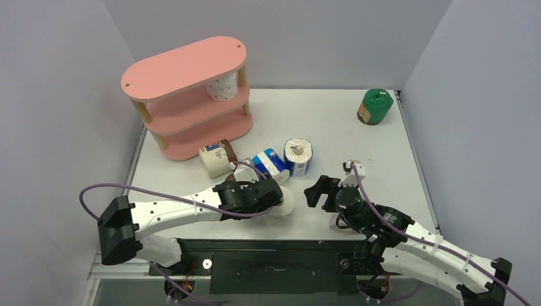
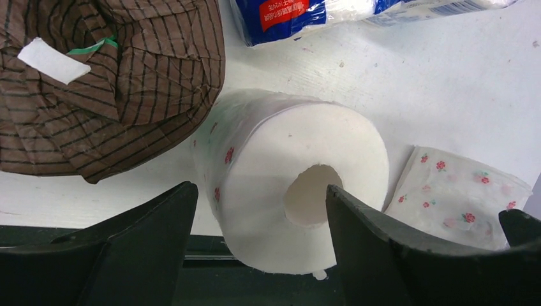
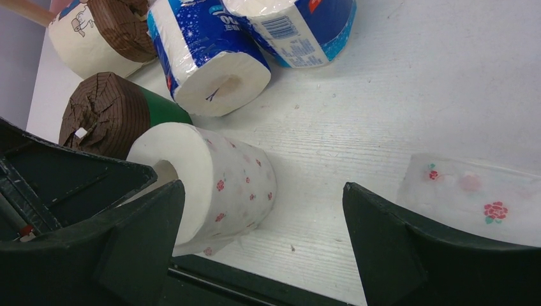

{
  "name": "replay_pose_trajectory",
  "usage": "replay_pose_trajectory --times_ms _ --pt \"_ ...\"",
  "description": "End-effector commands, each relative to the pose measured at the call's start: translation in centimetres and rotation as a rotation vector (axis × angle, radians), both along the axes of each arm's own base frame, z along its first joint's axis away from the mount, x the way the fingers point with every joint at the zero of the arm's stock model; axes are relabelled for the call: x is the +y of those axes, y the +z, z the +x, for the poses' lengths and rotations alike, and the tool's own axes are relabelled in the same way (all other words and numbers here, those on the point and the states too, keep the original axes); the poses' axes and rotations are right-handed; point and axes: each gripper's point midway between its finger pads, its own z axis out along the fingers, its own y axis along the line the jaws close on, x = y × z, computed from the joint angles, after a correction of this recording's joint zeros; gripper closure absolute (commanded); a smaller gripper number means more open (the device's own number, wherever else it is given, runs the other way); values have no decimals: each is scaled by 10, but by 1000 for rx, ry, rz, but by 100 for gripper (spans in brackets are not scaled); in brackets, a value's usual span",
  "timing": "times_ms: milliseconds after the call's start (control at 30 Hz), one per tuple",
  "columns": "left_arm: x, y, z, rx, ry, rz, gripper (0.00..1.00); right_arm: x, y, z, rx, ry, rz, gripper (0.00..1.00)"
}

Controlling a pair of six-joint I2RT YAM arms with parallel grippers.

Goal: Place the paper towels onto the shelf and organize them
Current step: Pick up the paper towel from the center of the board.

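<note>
The pink shelf (image 1: 185, 95) stands at the far left with one white dotted roll (image 1: 222, 86) on its middle tier. A white pink-dotted roll (image 2: 287, 185) stands upright at the table's near edge. My left gripper (image 2: 260, 186) is open and straddles it, with a gap showing at the left finger. A flat dotted packet (image 2: 459, 191) lies just to its right. My right gripper (image 3: 263, 185) is open over bare table between these two. Two blue-and-white rolls (image 1: 271, 164) (image 1: 298, 156), a beige roll (image 1: 215, 159) and a brown-ended green roll (image 3: 108, 115) lie clustered behind.
A green-wrapped roll (image 1: 374, 106) stands alone at the far right corner. The table's near edge (image 3: 255, 280) runs just under both grippers. Grey walls close in the table on three sides.
</note>
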Motion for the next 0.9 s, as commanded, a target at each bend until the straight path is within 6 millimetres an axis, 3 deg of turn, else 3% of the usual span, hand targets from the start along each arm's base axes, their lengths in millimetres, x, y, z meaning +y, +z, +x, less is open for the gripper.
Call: replay_pose_trajectory --times_ms 0,167,533,867 --pt "-8 4 8 -14 16 -37 30 1 5 3 -17 -17 34 11" --pt "-6 -2 7 0 14 -25 33 1 4 3 -16 -17 32 11" --pt "-2 -10 4 13 15 -13 56 3 -1 2 -10 -11 31 11" --pt "-2 14 5 -20 8 -51 80 3 6 1 -16 -9 49 11"
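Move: The upright floral paper towel stands right under my left hand. Its middle is about 4 cm to my right, no farther out, and some 6 cm below. The brown-topped roll is roughly 8 cm to my left and 5 cm ahead; the blue-white roll lies about 12 cm ahead and 2 cm to the right. From my right hand the floral paper towel is about 10 cm to the left, level fore and aft, and 9 cm lower. With my left hand hardly shifting sideways, I sink about 1.5 cm onto the end of the upright floral towel and draw my open fingers together to about half their starting gap. One finger ends at the near rim of the core hole, the other against the outside on my left, so that I pinch the roll's wall between them. ##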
